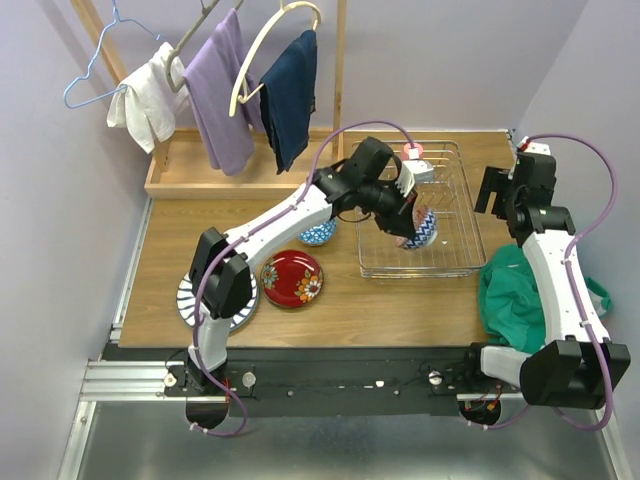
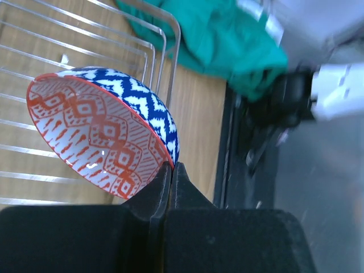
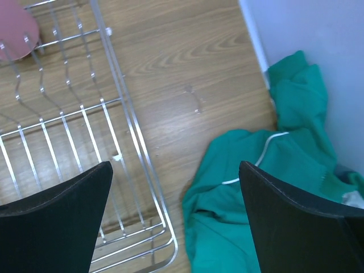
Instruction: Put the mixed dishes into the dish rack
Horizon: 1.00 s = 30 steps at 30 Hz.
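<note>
My left gripper (image 2: 172,166) is shut on the rim of a small bowl (image 2: 108,133), blue-white zigzag outside and red-patterned inside. It holds the bowl tilted on edge over the silver wire dish rack (image 1: 440,262). From above, the bowl (image 1: 420,230) hangs inside the rack under the left gripper (image 1: 405,215). A pink cup (image 1: 413,152) sits at the rack's far edge and shows as a pink cup (image 3: 17,37) in the right wrist view. On the table lie a second small bowl (image 1: 318,233), a red floral plate (image 1: 292,278) and a striped white plate (image 1: 215,298). My right gripper (image 3: 176,210) is open and holds nothing, right of the rack.
A green cloth (image 1: 525,295) is heaped at the table's right edge beside the rack's near corner (image 3: 165,244). A wooden tray (image 1: 200,180) with clothes on hangers stands at the back left. The left arm's base partly covers the striped plate.
</note>
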Available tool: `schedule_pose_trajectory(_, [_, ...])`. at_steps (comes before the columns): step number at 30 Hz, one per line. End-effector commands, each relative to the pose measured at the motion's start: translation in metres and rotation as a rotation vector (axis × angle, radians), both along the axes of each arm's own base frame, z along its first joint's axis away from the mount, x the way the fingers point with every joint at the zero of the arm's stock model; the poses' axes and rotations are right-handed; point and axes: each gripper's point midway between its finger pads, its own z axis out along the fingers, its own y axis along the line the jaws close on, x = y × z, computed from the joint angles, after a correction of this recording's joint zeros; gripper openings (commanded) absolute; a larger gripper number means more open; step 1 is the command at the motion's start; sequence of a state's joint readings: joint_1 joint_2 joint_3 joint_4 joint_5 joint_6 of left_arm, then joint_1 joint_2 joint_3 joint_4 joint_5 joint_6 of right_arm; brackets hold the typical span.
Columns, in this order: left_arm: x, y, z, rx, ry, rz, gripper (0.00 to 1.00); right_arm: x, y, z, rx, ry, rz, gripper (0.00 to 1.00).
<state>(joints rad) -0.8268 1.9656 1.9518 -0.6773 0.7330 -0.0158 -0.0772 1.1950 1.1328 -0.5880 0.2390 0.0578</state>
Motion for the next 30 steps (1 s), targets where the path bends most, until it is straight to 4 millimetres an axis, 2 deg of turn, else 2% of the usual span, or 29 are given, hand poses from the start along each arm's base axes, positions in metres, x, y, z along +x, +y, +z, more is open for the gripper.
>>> schedule_pose_trajectory(1, [0.016,-0.04,0.075,-0.386,0.106,0.09,0.0,-0.007,-0.027,0.026,-0.114,0.006,-0.07,0.99])
schedule_pose_trajectory(2, [0.025,-0.044,0.09,-0.483,0.084,0.103,0.0,-0.009,-0.03,0.03,-0.136,0.012,-0.067,0.99])
schedule_pose_trajectory(3, [0.03,-0.047,0.089,-0.508,0.221,0.168,0.0,-0.01,-0.032,0.032,-0.148,0.013,-0.069,0.99])
schedule_pose_trajectory(4, [0.037,-0.047,0.081,-0.527,0.269,0.198,0.0,-0.01,-0.034,0.038,-0.165,0.009,-0.07,0.99])
schedule_pose_trajectory(5, [0.043,-0.049,0.092,-0.601,0.286,0.203,0.0,-0.012,-0.038,0.039,-0.177,0.014,-0.083,0.99])
schedule_pose_trajectory(6, [0.049,-0.054,0.081,-0.602,0.401,0.241,0.0,-0.013,-0.041,0.039,-0.182,0.021,-0.09,0.99])
schedule_pose_trajectory(8, [0.058,-0.059,0.08,-0.652,0.474,0.28,0.0,-0.015,-0.047,0.041,-0.191,0.031,-0.104,1.0])
schedule_pose_trajectory(10, [0.066,-0.066,0.064,-0.657,0.578,0.337,0.0,-0.016,-0.049,0.041,-0.194,0.035,-0.107,1.0])
schedule_pose_trajectory(13, [0.066,-0.075,0.042,-0.618,0.644,0.382,0.0,-0.017,-0.053,0.038,-0.196,0.044,-0.113,0.99])
schedule_pose_trajectory(20, [0.07,-0.087,0.013,-0.545,0.703,0.47,0.0,-0.022,-0.055,0.027,-0.183,0.065,-0.121,1.0])
schedule_pose_trajectory(30, [0.073,-0.1,-0.041,-0.433,0.758,0.537,0.0,-0.027,-0.054,0.016,-0.164,0.084,-0.12,1.0])
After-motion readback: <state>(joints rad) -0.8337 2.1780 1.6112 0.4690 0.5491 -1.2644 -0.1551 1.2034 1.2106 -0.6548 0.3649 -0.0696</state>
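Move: The left hand holds the patterned bowl by its rim over the dish rack; open space in the rack's front right part lies about 12 cm to its right, 5 ahead and 17 below. The pink cup stands in the rack about 22 cm ahead and 4 right, the blue bowl on the table some 4 ahead and 20 left, both about 18 lower. From the right hand, that space is roughly 5 cm back, 6 left and 14 below. Keeping the bowl's rim pinched, the left hand carries it about 9 cm right and 7 forward over the rack, rising slightly and then sinking some 6 cm towards the open space. Meanwhile the wrist rolls around 50 degrees and the fingers level out, pointing right. The open, empty right hand draws about 5 cm right and rises a little, away from the rack. ##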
